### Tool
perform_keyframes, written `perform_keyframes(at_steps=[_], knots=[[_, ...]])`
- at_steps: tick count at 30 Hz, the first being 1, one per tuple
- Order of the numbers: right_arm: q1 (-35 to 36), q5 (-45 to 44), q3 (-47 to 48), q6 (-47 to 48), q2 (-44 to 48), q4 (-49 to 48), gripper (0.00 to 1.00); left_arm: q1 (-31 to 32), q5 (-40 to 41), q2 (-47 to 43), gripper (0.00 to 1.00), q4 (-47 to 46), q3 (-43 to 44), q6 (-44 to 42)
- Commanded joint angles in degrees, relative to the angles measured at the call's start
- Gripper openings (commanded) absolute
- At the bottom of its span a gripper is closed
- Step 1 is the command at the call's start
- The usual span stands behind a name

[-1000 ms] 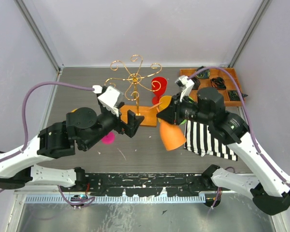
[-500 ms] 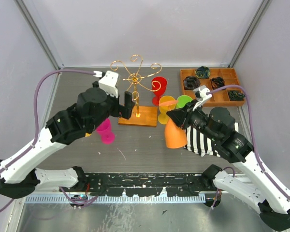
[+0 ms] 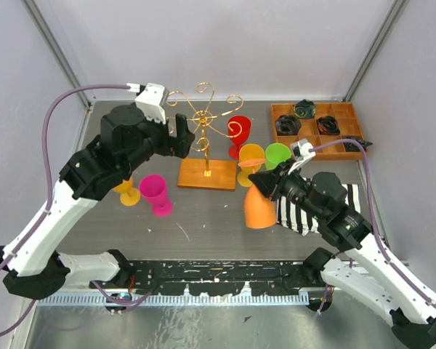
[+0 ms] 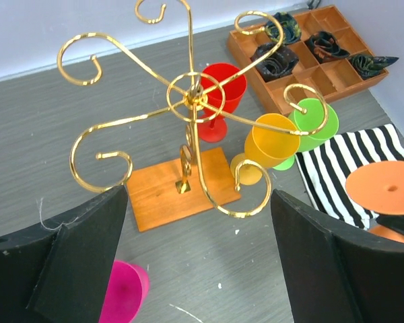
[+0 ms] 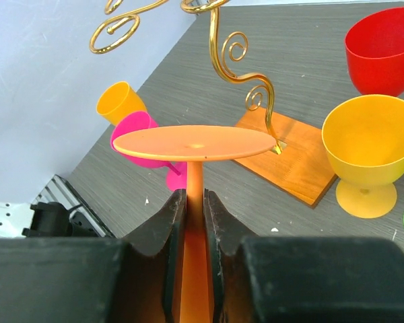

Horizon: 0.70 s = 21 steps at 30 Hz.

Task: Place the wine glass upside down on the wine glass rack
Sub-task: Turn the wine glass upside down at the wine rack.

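Note:
The wine glass rack [image 3: 203, 120] is a gold wire stand with scroll arms on an orange-brown wooden base [image 3: 207, 174]; from the left wrist its hub [image 4: 192, 101] is close below the camera. My left gripper [image 3: 192, 142] hovers open beside the rack's left side, its black fingers [image 4: 74, 262] wide apart over bare table with nothing between them. My right gripper [image 5: 195, 208] is shut on the stem of an orange wine glass [image 3: 258, 207], right of the rack base. Its round foot [image 5: 195, 142] points up and its bowl sits back under the wrist.
Red [image 3: 238, 129], yellow-orange [image 3: 251, 156] and green [image 3: 277, 154] glasses stand right of the rack. A pink glass [image 3: 156, 193] and a small yellow one [image 3: 127, 190] stand left of it. A striped cloth [image 3: 312, 211] lies under the right arm, and a compartmented wooden tray [image 3: 316, 127] sits back right.
My left arm has swung back from in front of the rack base to the rack's left side, still open. The right wrist drew back slightly, keeping the orange glass.

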State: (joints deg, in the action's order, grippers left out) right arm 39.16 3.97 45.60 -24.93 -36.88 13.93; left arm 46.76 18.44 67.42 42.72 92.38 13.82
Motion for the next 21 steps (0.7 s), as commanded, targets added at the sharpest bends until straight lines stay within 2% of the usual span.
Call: perform_keyframes(at_steps=[1, 5, 15, 21], knots=[[0.17, 0.17, -0.84, -2.88, 1.20, -8.95, 0.01, -1.63, -4.46, 3.79, 0.92, -1.32, 4.45, -3.46], [0.20, 0.86, -1.59, -3.87, 1.63, -10.06, 0.01, -2.27, -7.33, 9.87, 0.88, -1.89, 8.07, -6.35], [0.17, -1.21, -4.35, -5.96, 5.43, -12.61, 0.01, -4.57, -4.95, 22.47, 0.67, 1.10, 17.34, -9.53], [0.19, -1.69, -5.21, -5.58, 6.06, -11.87, 0.01, -6.63, -6.90, 24.97, 0.62, 1.77, 18.51, -8.69]])
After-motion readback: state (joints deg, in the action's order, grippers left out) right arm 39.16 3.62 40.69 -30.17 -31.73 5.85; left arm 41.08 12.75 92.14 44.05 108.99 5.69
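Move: The rack's hub lies about 12 cm ahead of the left hand, 6 cm to its right and 8 cm lower; the pink glass stands 9 cm left and 2 cm ahead, some 33 cm down. The right hand already holds the orange wine glass upside down by its stem; the rack's near right hook is about 13 cm ahead and 6 cm left at its height, the hub 17 cm ahead and 13 cm left, and the yellow glass 15 cm ahead, 2 cm left, 24 cm below. Forward and rightward, then also sinking, the left hand travels about 12 cm in all to the hub of the gold rack, its fingers narrowing by about a third from wide open as they come over the small ring. The right hand keeps its pinch on the orange glass's stem, rising 2 cm and rolling its left side up some 10 degrees. ##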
